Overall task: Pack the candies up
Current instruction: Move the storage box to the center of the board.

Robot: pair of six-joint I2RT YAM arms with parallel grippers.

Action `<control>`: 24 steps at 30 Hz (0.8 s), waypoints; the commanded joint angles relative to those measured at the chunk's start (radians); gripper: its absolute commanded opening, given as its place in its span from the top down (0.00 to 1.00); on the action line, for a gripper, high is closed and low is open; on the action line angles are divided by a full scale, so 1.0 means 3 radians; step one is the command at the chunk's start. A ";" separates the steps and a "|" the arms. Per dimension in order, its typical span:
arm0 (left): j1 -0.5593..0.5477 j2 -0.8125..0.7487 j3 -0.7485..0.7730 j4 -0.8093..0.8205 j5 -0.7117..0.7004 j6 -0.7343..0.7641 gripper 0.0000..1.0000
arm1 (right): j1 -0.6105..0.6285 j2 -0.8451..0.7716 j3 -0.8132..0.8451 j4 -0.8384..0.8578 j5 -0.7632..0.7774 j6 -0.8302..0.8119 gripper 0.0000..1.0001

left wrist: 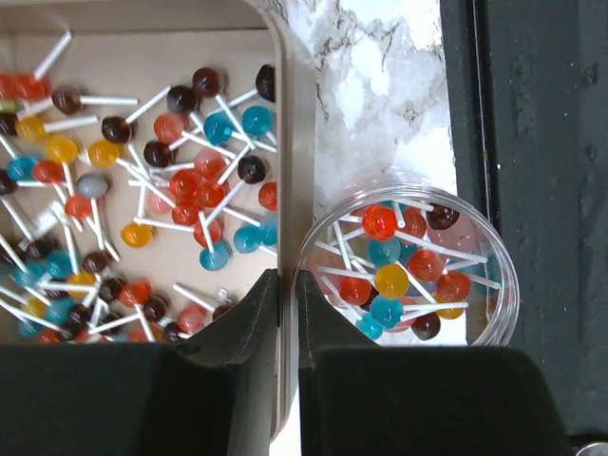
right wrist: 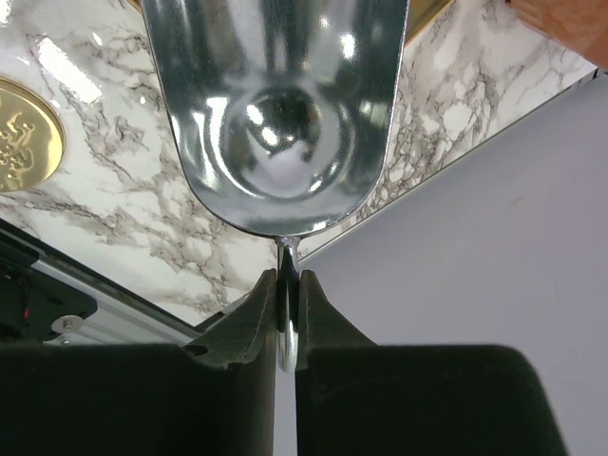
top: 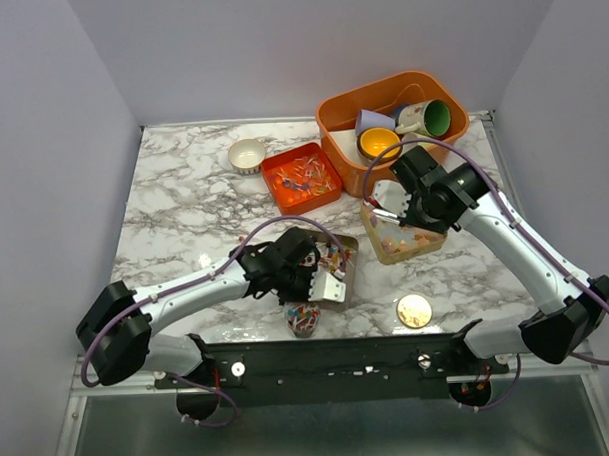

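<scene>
Small lollipop candies [left wrist: 142, 180] lie loose in a beige tray [left wrist: 291, 142]. More of them fill a clear round jar [left wrist: 408, 275] standing just outside the tray wall. My left gripper [left wrist: 288, 285] is shut on that wall, one finger inside the tray and one outside. From above it sits at the tray's near edge [top: 321, 277], with the jar [top: 303, 318] in front. My right gripper [right wrist: 288, 285] is shut on the handle of an empty metal scoop [right wrist: 285, 104]. It holds the scoop [top: 388, 198] over a tray of pale gummies [top: 405, 242].
An orange tray of wrapped candies [top: 305, 178] and a small white bowl [top: 248, 155] sit further back. An orange basket [top: 331, 122] at the back right holds coloured cups. A gold disc [top: 414, 309] lies near the front edge, right of the jar.
</scene>
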 commanded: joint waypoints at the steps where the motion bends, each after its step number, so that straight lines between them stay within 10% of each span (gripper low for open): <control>1: 0.0002 -0.0145 0.0038 0.0241 -0.0106 -0.0093 0.83 | -0.0030 -0.0042 -0.0013 -0.0063 -0.0014 0.0045 0.99; 13: 0.0058 0.0325 0.0125 0.0742 -0.0525 -0.0414 0.82 | -0.0127 -0.0123 -0.0355 0.0009 -0.0034 0.0009 0.99; 24: 0.0063 0.0101 0.0273 0.0497 -0.0429 -0.0497 0.46 | -0.0949 -0.0543 -0.1220 0.0401 -0.0504 0.0295 0.99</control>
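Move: The storage box of lollipops, its near wall already between the left fingers, has its middle about 7 cm ahead of that hand, 3 cm to its right and 2 cm lower. The clear jar is right behind the hand, some 4 cm back, with the red tray about 27 cm straight ahead and the gummy tray 17 cm ahead, 22 cm right. From the right hand the storage box lies roughly 25 cm left, 4 cm back and 17 cm below. The storage box's near wall stays pinched as the left hand pushes forward about 5 cm, drifting right and turning some 10 degrees counter-clockwise to square the box up; near the end the fingers open around the wall and the hand lifts slightly. The right hand, still gripping the scoop, sinks and swings right and back, about 5 cm each way. ##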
